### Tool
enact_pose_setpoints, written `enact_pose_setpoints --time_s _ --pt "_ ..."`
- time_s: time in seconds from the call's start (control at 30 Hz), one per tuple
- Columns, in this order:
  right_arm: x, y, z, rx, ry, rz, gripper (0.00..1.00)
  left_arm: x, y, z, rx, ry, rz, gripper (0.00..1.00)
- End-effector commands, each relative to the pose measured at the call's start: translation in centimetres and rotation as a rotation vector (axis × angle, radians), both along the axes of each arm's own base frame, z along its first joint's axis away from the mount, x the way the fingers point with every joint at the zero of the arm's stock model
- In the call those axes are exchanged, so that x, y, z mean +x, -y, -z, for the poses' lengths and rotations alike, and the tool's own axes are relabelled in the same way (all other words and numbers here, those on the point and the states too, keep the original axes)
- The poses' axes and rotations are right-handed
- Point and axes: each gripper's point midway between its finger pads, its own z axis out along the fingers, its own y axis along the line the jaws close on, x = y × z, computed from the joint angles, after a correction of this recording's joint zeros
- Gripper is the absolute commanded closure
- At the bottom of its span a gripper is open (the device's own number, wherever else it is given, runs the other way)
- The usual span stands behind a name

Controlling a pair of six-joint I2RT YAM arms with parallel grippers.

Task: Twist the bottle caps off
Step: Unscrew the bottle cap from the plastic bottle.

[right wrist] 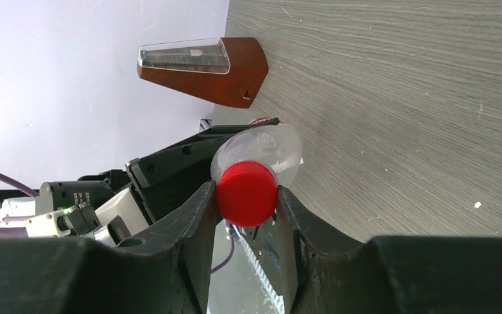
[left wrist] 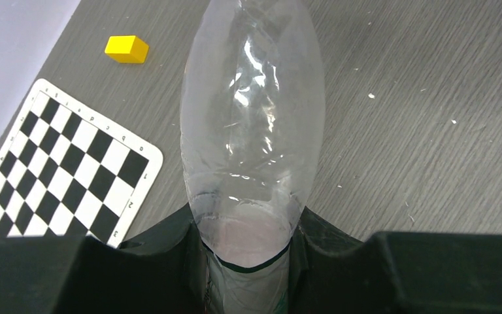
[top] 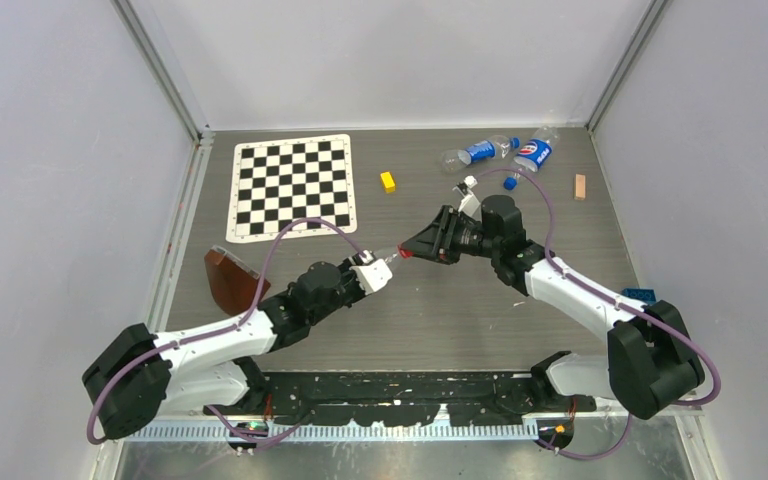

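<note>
A clear bottle (left wrist: 251, 118) is held off the table, and my left gripper (left wrist: 248, 261) is shut on its lower body. The bottle's neck points toward the right arm. Its red cap (right wrist: 246, 192) sits on the bottle's mouth (right wrist: 265, 147), and my right gripper (right wrist: 246, 199) is shut on it, one finger on each side. From above, the two grippers meet at mid-table, left (top: 375, 272) and right (top: 412, 250), with the red cap (top: 403, 254) between them. Two blue-labelled bottles (top: 480, 152) (top: 533, 153) lie at the back right, with a blue cap (top: 510, 183) at the end of one.
A checkerboard mat (top: 293, 187) lies at the back left, with a yellow block (top: 388, 181) beside it. A brown wedge-shaped object (top: 232, 280) stands at the left, near the left arm. A wooden block (top: 580, 186) and a blue brick (top: 640, 294) lie at the right.
</note>
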Motion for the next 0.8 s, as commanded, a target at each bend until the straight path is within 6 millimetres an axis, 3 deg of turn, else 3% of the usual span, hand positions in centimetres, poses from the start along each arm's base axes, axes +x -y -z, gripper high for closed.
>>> enact_pose_setpoints --time_s 0.0,0.1,0.23,0.63,0.77 --pt "-0.4 -0.3 -2.5 0.015 0.132 -0.059 0.86 0.1 1.8 -2.0 -0.093 -0.047 0.023 0.92" --pt "-1.1 0.3 -2.2 -0.025 0.153 -0.077 0.91 -0.4 2.6 -1.2 -0.149 -0.172 0.102 0.92" --pt "-2.3 0.7 -2.6 -0.038 0.224 -0.114 0.93 -1.3 3.8 -1.6 -0.251 -0.315 0.217 0.92" --pt "-6.2 2.0 -2.8 -0.072 0.378 -0.244 0.95 -7.1 6.0 -2.6 -0.296 -0.688 0.608 0.89" --pt "-6.7 2.6 -2.7 -0.098 0.398 -0.234 0.95 -6.5 6.1 -2.4 -0.274 -0.692 0.588 0.88"
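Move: The left hand grips the plastic bottle round its label, and the red cap, still on the neck, lies about 7 cm to its right, some 7 cm higher and roughly level with it in reach. The right hand already has that cap between its finger pads, right at its hand point. Down on the table, the yellow block lies roughly 24 cm ahead of the right hand and 2 cm to its left, and the chessboard's middle some 25 cm to its left and 24 cm ahead. Keeping its grip on the bottle, the left hand swings first right and then mostly back, some 6 cm back and 5 cm right, while its wrist turns through roughly 50 degrees, fingers tipping down and swinging clockwise, so the bottle rolls about its own length against the cap. The right hand stays shut on the cap and goes along back, right and a little up, about 5 cm in all, its wrist rolling some 20 degrees the opposite way about the line of its fingers, so that the two hands twist cap and bottle against each other. ##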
